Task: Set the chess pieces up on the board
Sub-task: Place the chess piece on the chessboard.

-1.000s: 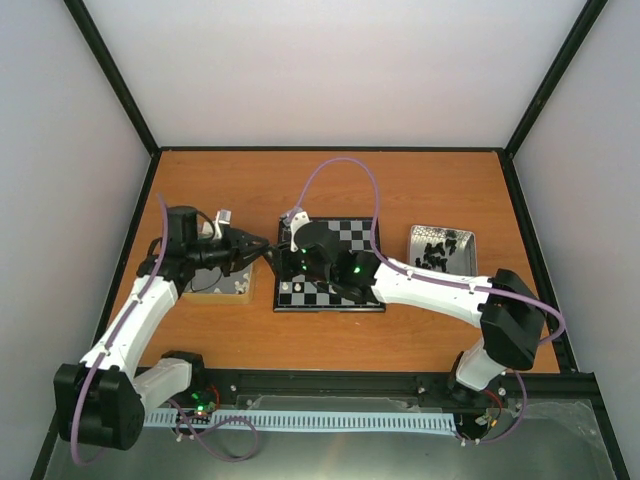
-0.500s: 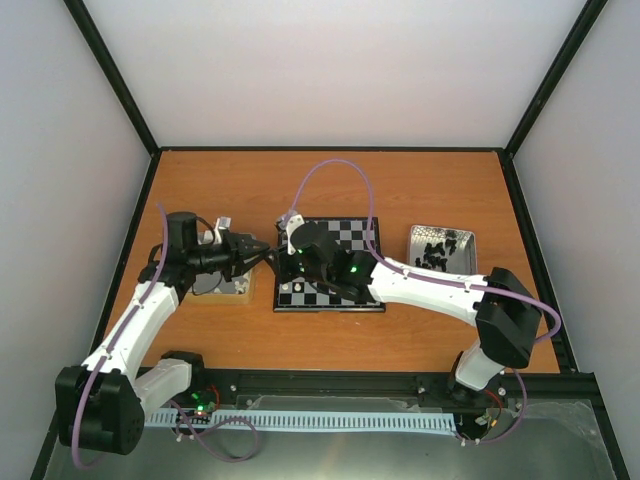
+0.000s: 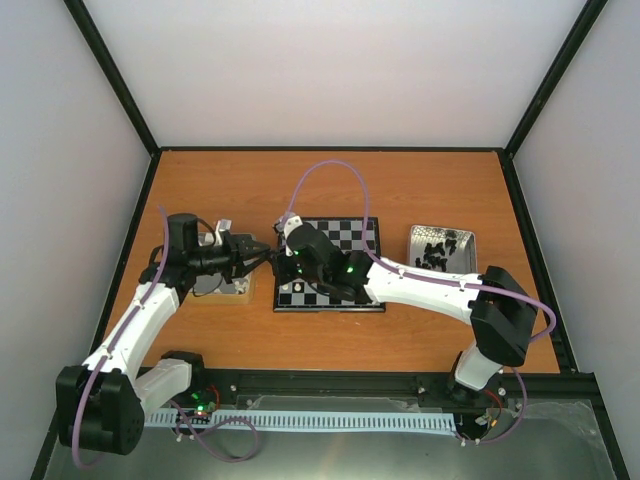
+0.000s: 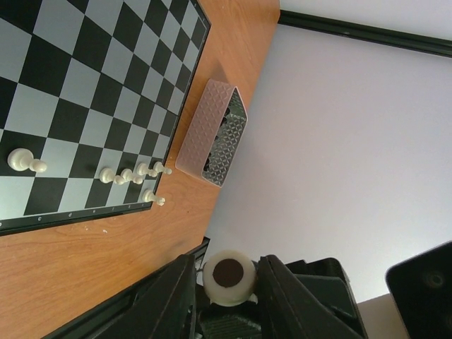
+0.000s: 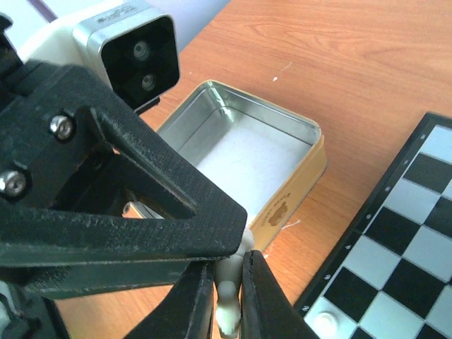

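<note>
A cream-white chess piece (image 4: pixel 227 274) shows its dark round base between the fingers of my left gripper (image 4: pixel 226 263), which is shut on it just left of the board (image 3: pixel 350 232). My right gripper (image 5: pixel 227 277) has its two fingers pressed on the same piece (image 5: pixel 229 300), meeting the left gripper (image 3: pixel 262 253) tip to tip. Several white pieces (image 4: pixel 131 174) stand along the second row in from one edge of the board (image 4: pixel 92 85), and one more (image 4: pixel 25 161) stands apart on that row.
A gold tin (image 5: pixel 247 155) with some white pieces still inside sits under the left gripper, beside the board's rim (image 5: pixel 367 212). A metal tin (image 3: pixel 440 248) holding black pieces stands right of the board. The right arm (image 3: pixel 420 285) stretches across the board's near side.
My right gripper is still at the board's left edge and is shut on the white piece that the left gripper holds. The left arm has barely moved.
</note>
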Controlling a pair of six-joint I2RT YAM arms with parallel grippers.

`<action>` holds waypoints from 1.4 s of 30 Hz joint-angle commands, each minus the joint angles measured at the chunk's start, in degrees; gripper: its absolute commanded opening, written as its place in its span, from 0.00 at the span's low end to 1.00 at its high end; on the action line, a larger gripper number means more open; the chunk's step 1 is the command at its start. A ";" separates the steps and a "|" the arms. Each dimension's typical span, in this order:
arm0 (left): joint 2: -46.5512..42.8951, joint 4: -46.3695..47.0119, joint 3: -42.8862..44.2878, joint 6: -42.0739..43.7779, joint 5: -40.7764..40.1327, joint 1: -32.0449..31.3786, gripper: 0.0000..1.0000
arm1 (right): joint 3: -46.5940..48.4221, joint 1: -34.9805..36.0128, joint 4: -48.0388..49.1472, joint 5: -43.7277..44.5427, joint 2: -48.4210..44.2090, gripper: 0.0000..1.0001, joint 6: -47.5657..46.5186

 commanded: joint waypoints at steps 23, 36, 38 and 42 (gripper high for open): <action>-9.12 -17.88 7.33 47.20 -39.76 -0.07 0.66 | -8.34 -7.26 -45.67 -0.19 -8.80 0.03 6.10; -9.99 -15.74 5.48 47.63 -39.10 -0.11 0.67 | -8.59 -8.72 -45.95 3.19 -1.38 0.03 4.69; -9.83 -15.68 5.39 47.54 -39.10 -0.12 0.67 | -8.88 -9.07 -45.07 2.67 -1.19 0.03 4.37; -9.66 -15.78 5.40 47.54 -39.12 -0.06 0.67 | -9.48 -10.18 -43.42 1.49 -0.13 0.04 3.80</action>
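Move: The white piece is already between both grippers. From the right hand, the empty square beside the corner rook lies some 21 cm right, 2 cm back and 18 cm below; the rook stands about 3 cm right of that square, one pawn 3 cm ahead of it, another 3 cm ahead and 3 cm left. From the left hand, the tray's loose white pieces are roughly 11 cm left, 1 cm ahead and 18 cm below. Rightward about 20 cm and down some 15 cm, drifting back a little, the right hand carries the handed-over piece to the board's near edge by the rook, keeping its grip while the fingers swing to point straight down. The left fingers first open and let go, then that hand withdraws about 9 cm left and slightly forward towards its tray, turning steeper. ##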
